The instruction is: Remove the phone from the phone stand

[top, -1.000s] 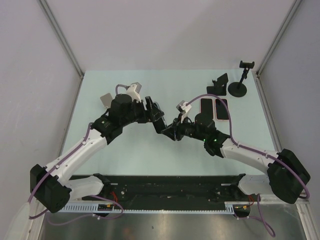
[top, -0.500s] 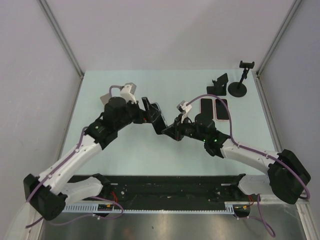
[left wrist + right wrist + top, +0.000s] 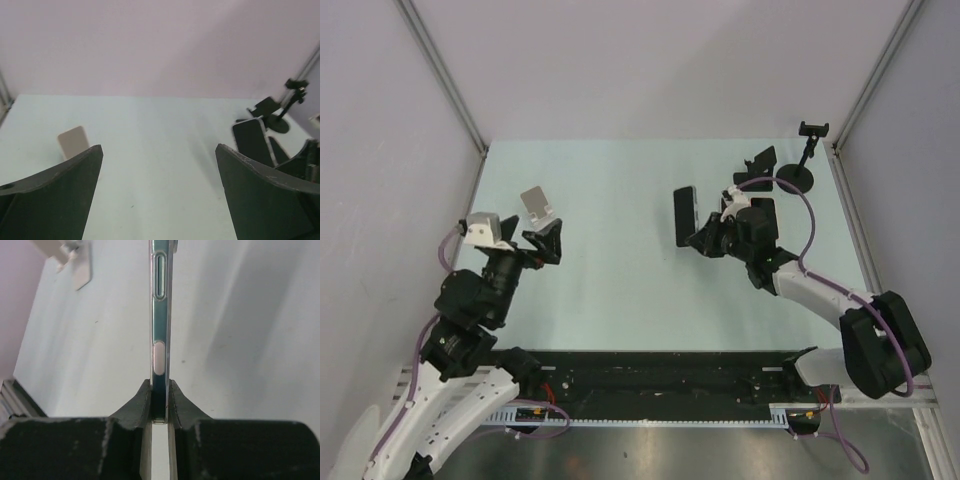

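Observation:
The phone (image 3: pixel 685 216) is a black slab, apart from the stand and right of the table's middle. My right gripper (image 3: pixel 704 238) is shut on its lower edge. In the right wrist view the phone (image 3: pixel 161 315) runs edge-on up from between the clamped fingers (image 3: pixel 142 400). The white phone stand (image 3: pixel 535 203) sits bare at the left and shows small in the left wrist view (image 3: pixel 73 141). My left gripper (image 3: pixel 544 246) hangs open just below the stand, nothing between its fingers (image 3: pixel 55 190). That view also catches the phone (image 3: pixel 252 141) at the far right.
Two dark phones (image 3: pixel 764 216) lie flat behind the right gripper, partly hidden. A black folding stand (image 3: pixel 758 166) and a round-based stand (image 3: pixel 794 179) with a clamp (image 3: pixel 812 127) occupy the back right corner. Grey walls close in on both sides.
Both grippers met at the table's middle with the phone. The left one opened, let go and drew back to the left. The right one carried the phone to the right.

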Motion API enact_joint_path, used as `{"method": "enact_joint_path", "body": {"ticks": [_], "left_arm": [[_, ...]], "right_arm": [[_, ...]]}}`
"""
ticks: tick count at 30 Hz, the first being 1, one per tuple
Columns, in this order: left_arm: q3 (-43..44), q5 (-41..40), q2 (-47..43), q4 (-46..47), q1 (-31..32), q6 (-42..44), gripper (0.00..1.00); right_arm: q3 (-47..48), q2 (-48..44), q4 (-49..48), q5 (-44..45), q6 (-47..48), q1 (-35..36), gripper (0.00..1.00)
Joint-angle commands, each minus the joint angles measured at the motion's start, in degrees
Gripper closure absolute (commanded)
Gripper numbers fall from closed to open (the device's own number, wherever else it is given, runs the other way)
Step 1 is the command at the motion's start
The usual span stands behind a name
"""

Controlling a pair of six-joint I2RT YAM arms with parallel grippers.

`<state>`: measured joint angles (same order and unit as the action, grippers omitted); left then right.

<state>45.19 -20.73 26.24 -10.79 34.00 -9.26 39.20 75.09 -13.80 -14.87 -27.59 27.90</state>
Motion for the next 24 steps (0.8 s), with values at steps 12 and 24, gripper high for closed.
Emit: {"method": "enact_joint_path", "body": {"ticks": [12, 24], "left_arm": [[-10.29, -4.23, -2.86, 1.38, -0.34, 7.67, 0.00], [-11.26, -4.05, -4.62, 2.00, -0.34, 7.85, 0.00]], "right_arm": [[10.37, 20.71, -0.35, -5.60, -3.34, -9.53, 1.00], [15.11, 28.79, 0.88, -5.34, -3.96, -12.61, 1.00]]}}
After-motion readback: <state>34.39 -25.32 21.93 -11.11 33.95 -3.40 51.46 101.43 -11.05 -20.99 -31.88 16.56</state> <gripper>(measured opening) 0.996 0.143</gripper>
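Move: The right hand already pinches the phone by its near right edge, and the bare spot it is bound for lies about 17 cm ahead of the hand, 2 cm to its right and some 14 cm below. Level with that spot, the near flat phone lies roughly 9 cm to the right of it and the far flat phone 18 cm; the black phone stand is about 31 cm ahead of the hand and 19 cm right. From the empty left hand the spot is some 26 cm ahead, 30 cm right and 35 cm down. Keeping its pinch on the phone, the right hand carries it down some 10 cm, forward 7 cm and a little right towards the bare table left of the two flat phones, dropping steeply at first while the fingers tip about 20 degrees further down and turn slightly clockwise, then easing forward nearly level. The left hand, open and empty, sinks some 7 cm on its own side with a slight roll and then waits there, clear of the phone. ##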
